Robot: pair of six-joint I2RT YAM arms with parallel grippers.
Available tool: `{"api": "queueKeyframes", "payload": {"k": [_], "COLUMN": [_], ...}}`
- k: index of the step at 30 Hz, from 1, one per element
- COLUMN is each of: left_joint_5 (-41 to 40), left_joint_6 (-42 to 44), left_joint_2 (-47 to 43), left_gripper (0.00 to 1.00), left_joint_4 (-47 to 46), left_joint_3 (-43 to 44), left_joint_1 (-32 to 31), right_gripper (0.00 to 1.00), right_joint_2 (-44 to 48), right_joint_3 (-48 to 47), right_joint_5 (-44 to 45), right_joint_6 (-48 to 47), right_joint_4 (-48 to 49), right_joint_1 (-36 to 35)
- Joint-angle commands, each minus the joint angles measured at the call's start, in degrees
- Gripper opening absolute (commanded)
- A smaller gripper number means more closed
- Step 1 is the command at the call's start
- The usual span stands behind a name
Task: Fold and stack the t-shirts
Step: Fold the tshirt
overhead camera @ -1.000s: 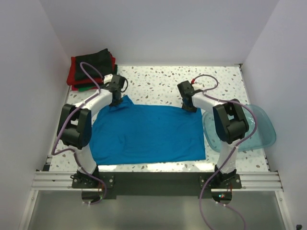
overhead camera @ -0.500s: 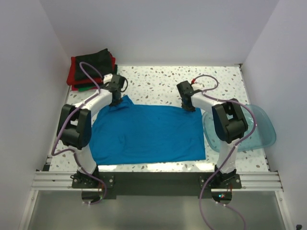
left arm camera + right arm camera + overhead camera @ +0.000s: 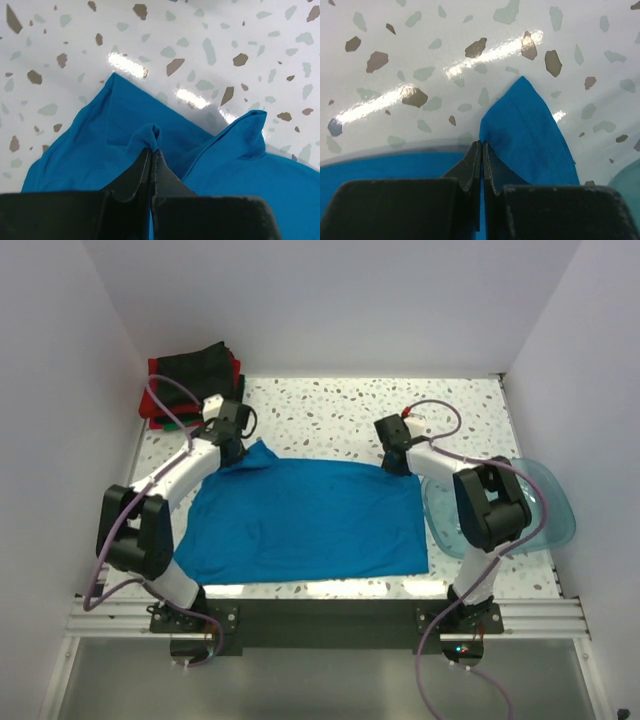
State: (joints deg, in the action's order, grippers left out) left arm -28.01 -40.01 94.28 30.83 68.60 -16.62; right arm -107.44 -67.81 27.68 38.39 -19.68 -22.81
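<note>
A bright blue t-shirt [image 3: 310, 520] lies spread flat on the speckled table. My left gripper [image 3: 234, 452] is shut on the shirt's far left corner, and a pinched fold of blue cloth [image 3: 150, 135] rises between its jaws. My right gripper [image 3: 398, 464] is shut on the far right corner, where a lifted peak of blue cloth [image 3: 530, 130] stands beside its jaws. At the back left corner sits a stack of folded t-shirts [image 3: 190, 380], dark green/black and red.
A translucent blue-green plastic tub [image 3: 545, 505] sits at the right edge of the table, behind my right arm. White walls close in the left, right and back sides. The table's front edge runs just below the shirt's hem.
My right gripper closed on the shirt's far right corner. My left arm swung outward to the left, and its gripper, still shut on the cloth, shifted slightly left.
</note>
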Motion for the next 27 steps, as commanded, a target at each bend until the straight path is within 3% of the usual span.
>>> {"api": "queueKeyframes", "payload": {"k": [1, 18, 27], "left_joint_5": [-2.6, -1.4, 0.9], "left_joint_6": [-2.8, -13.6, -16.9], "left_joint_2": [-6.4, -30.9, -41.0], "left_gripper": [0.00, 0.00, 0.00], "left_joint_4": [0.4, 11.8, 20.5], "left_joint_3": [-4.5, -26.0, -28.0], "left_joint_1": [-0.9, -5.3, -5.5], "right_gripper": [0.00, 0.00, 0.00], "right_joint_2": [7.4, 25.8, 30.9], "right_joint_3": [3.0, 15.7, 19.6], "right_joint_5": [-1.1, 4.1, 5.6], "right_joint_6": [-3.0, -0.6, 0.6], "right_joint_4": [1.2, -4.1, -6.2], "right_joint_1": [-0.9, -9.1, -9.2]}}
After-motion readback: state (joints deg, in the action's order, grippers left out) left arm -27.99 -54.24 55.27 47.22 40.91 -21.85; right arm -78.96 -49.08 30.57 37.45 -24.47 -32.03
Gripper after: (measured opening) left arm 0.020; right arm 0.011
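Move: Both hands already pinch the t-shirt's far edge and take it to its near edge. The near left corner lies about 28 cm back, 6 cm left and 5 cm below the left hand; the near right corner is some 25 cm back and 6 cm right of the right hand, about 3 cm below. The folded stack stands roughly 18 cm ahead and 8 cm left of the left hand, and the tub is 21 cm right and 8 cm back from the right hand. Keeping their pinch on the t-shirt's far edge, both hands draw it back over the shirt towards the near edge. The left goes some 17 cm almost level, its wrist turning slightly; the right trails, coming about 10 cm back while rising about 6 cm, turning roughly 10 degrees counter-clockwise. ##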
